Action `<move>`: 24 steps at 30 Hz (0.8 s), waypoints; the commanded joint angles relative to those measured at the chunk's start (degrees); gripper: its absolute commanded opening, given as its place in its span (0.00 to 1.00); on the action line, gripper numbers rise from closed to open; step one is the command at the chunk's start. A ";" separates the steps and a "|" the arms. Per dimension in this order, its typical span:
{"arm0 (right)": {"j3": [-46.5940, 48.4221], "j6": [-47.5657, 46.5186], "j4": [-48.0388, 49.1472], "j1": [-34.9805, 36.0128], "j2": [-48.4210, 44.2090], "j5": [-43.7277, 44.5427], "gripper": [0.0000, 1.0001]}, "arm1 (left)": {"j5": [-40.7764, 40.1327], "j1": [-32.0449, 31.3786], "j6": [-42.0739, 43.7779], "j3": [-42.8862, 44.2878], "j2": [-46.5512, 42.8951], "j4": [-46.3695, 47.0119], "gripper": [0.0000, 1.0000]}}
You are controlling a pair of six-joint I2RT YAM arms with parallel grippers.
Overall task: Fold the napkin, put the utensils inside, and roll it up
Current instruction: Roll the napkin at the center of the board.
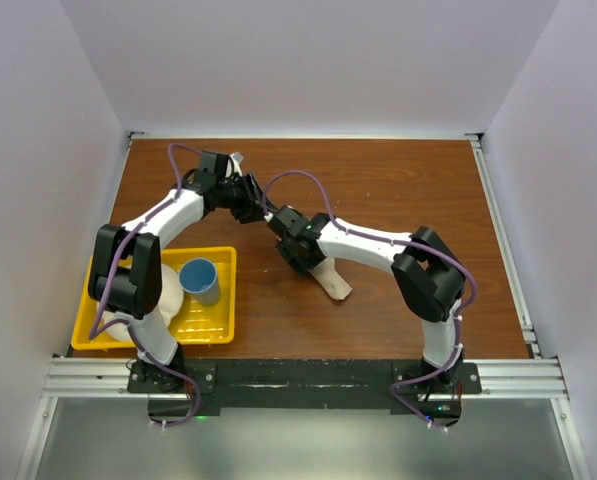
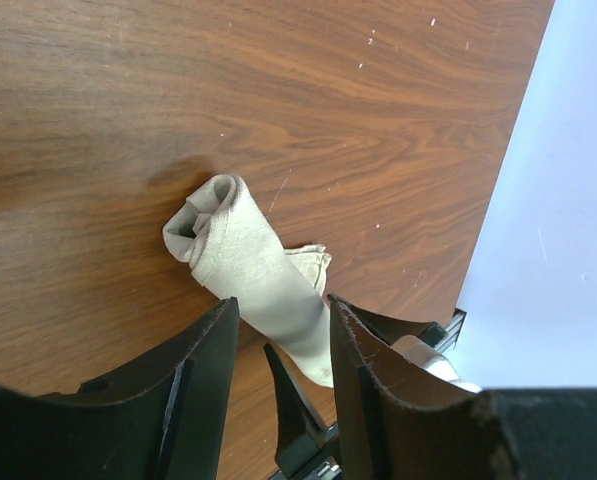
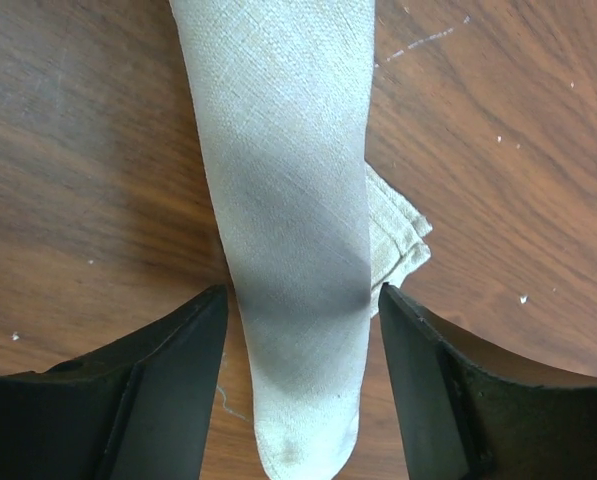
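The beige napkin [image 1: 331,283] lies rolled into a tube on the wooden table, with a loose corner sticking out at one side. In the right wrist view the napkin roll [image 3: 283,180] runs between my right gripper's open fingers [image 3: 303,292], with a small gap on each side. My right gripper [image 1: 300,262] stands over the roll. My left gripper [image 1: 250,205] is open and empty, farther back, looking down at the roll [image 2: 248,265] past its own fingers [image 2: 283,305]. No knife is in view.
A yellow tray [image 1: 223,262] at the near left holds a blue cup [image 1: 200,280] and a white plate [image 1: 168,290]. White walls enclose the table on three sides. The table's right edge rail [image 2: 448,335] shows in the left wrist view.
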 commanded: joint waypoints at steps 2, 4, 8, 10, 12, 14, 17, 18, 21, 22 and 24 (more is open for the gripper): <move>-0.30 0.25 2.26 -0.11 2.38 4.48 0.58 | 1.22 0.53 -0.39 -0.25 -2.29 1.23 0.46; -0.31 1.39 2.18 -0.46 2.99 6.42 0.49 | 1.22 0.53 -0.30 -0.51 -2.29 1.32 0.46; -0.39 1.92 2.70 -2.21 3.44 4.42 0.32 | 1.05 0.53 -0.21 -1.48 -2.47 1.67 0.46; -0.48 0.70 3.32 -2.66 2.39 1.34 0.28 | 1.22 0.53 -0.39 -2.00 -2.55 1.84 0.46; -0.31 -0.88 4.90 -2.92 -0.33 -5.94 0.25 | 1.40 0.53 -0.39 -2.18 -2.55 2.19 0.46; 0.75 -1.50 5.25 -4.58 -1.66 -17.57 0.25 | 2.01 0.53 -0.39 -2.10 -2.38 2.46 0.46; 2.07 0.51 5.34 -9.40 -2.19 -30.01 0.21 | 2.89 0.53 -0.65 -1.92 -1.68 3.25 0.46; 1.89 1.04 5.69 -10.56 -2.01 -37.62 0.20 | 3.33 0.53 -0.83 -2.01 -1.07 4.21 0.46; 0.05 3.50 8.76 -14.52 -1.49 -48.01 0.19 | 5.52 0.18 -1.70 -1.83 0.52 5.88 0.46; -1.69 4.99 9.99 -15.40 -0.79 -50.68 0.18 | 5.96 -0.09 -1.97 -1.74 0.96 6.15 0.45; -4.68 8.41 14.47 -18.30 -0.08 -55.16 0.18 | 6.93 -1.14 -2.32 -1.04 2.01 6.85 0.45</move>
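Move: The napkin, already a loose roll, lies right under the open right hand, its middle about 1 cm back, 2 cm to the right and 2 cm below. The blue cup stands some 22 cm to the right hand's left and 4 cm back, near its height, in the yellow tray centred about 31 cm left, 8 cm back and 3 cm lower. From the left hand, the napkin is roughly 10 cm back, 11 cm right and 10 cm below. Sinking about 2 cm, the right hand pinches the rolled napkin, then eases left, tilting some 35 degrees. ##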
